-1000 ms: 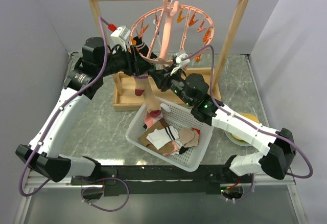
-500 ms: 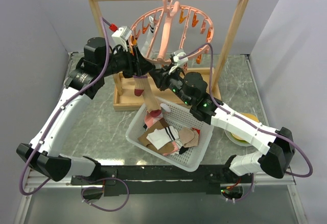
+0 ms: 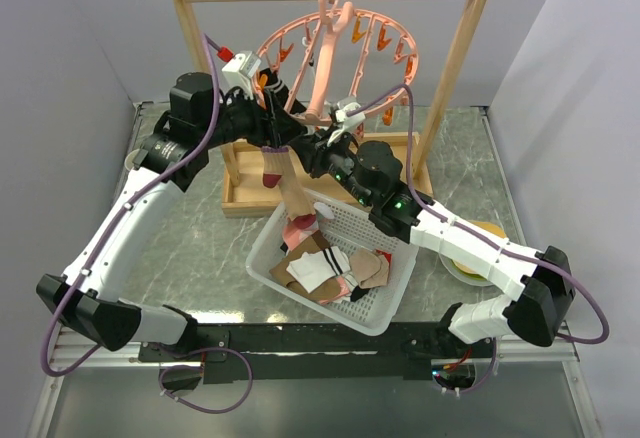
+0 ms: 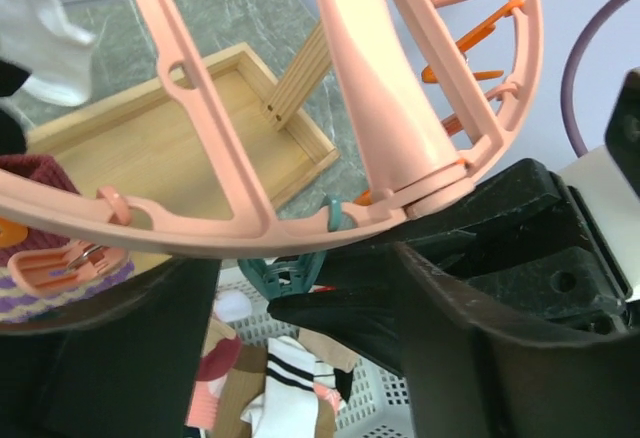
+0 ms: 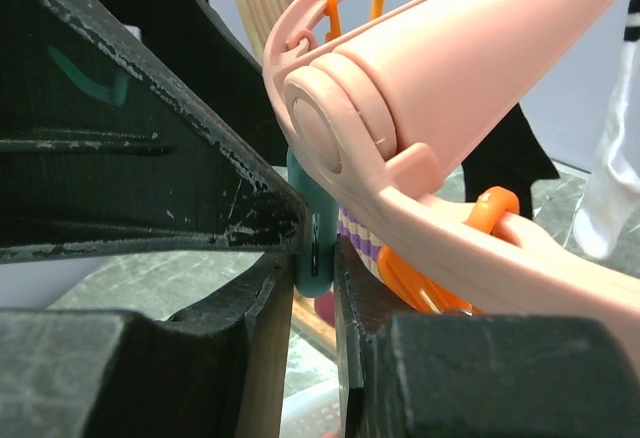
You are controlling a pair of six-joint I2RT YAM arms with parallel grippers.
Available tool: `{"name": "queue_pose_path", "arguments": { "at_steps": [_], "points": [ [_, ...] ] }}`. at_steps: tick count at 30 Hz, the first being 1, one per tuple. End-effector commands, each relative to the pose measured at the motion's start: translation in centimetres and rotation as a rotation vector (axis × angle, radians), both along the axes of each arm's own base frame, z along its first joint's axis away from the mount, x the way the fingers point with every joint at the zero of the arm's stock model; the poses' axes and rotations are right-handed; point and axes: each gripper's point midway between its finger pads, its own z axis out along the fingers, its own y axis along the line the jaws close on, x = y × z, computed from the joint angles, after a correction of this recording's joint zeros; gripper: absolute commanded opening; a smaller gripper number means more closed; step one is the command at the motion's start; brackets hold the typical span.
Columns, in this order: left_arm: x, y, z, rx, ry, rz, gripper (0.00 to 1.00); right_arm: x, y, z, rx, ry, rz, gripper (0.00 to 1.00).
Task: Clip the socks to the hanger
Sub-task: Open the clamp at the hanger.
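Observation:
The salmon-pink ring hanger (image 3: 335, 53) hangs by its hook from the wooden rack's top bar. My right gripper (image 5: 318, 258) is shut on a teal clip (image 5: 314, 243) under the ring's near rim, next to the central hub. My left gripper (image 3: 272, 118) is at the ring's left side with its jaws wide apart, straddling the rim (image 4: 200, 228) and holding nothing. A maroon striped sock (image 4: 50, 283) hangs from a pink clip, with a tan sock (image 3: 295, 198) dangling below it. A white sock (image 4: 40, 43) hangs further back. More socks (image 3: 325, 268) lie in the basket.
A white mesh basket (image 3: 395, 303) stands in front of the rack, under both grippers. The rack's wooden frame (image 3: 455, 68) rises from a wooden tray base (image 3: 245, 198). Orange clips (image 3: 385, 43) dangle along the ring's far side. A yellow object (image 3: 490, 230) lies at the right.
My left gripper's jaws have spread wider and that arm has barely moved. The ring has tilted a little. The right gripper keeps its hold on the teal clip.

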Motion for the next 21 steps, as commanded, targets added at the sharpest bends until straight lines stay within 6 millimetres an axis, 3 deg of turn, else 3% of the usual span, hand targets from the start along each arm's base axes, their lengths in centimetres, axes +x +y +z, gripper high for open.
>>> {"name": "queue_pose_path", "arguments": {
  "at_steps": [1,3,7,12,18,21],
  "points": [
    [-0.26,-0.90,2.08,-0.049,-0.057,-0.046,0.65,-0.02,0.38,2.15,0.034,-0.034,0.002,0.00],
    [-0.24,-1.01,2.13,-0.050,-0.060,-0.052,0.58,-0.05,0.46,2.04,0.032,-0.032,0.004,0.00],
    [-0.37,-1.12,1.81,-0.049,-0.062,-0.065,0.34,-0.11,0.41,2.30,0.039,-0.036,0.004,0.00],
    [-0.42,-1.20,1.74,-0.051,-0.064,-0.071,0.25,-0.18,0.64,2.40,0.039,-0.040,0.011,0.00],
    [-0.87,-1.39,2.19,-0.064,-0.070,-0.094,0.01,-0.31,1.12,2.41,0.033,-0.039,0.021,0.00],
    [-1.14,-1.39,1.92,-0.061,-0.068,-0.110,0.01,-0.21,1.00,2.48,0.026,-0.048,0.014,0.10]
  ]
}}
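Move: The teal clamp hangs from the ring's near edge between the left fingers, about 1 cm ahead and 1 cm right of the left hand point, level with it; the right hand already has it between its fingertips. From the left hand, the pink clamp with the striped sock is some 4 cm ahead and 5 cm left, about level. From the right hand, an orange clamp is roughly 3 cm ahead and 4 cm right, about 1 cm higher. Closing quickly, nearly in place, the left fingers go from about three quarters open to under a third and pinch the teal clamp under the hanger's ring, while the hand eases roughly 0.5 cm forward with its wrist steady. The right hand keeps its steady fingertip pinch on the same clamp from the other side. ##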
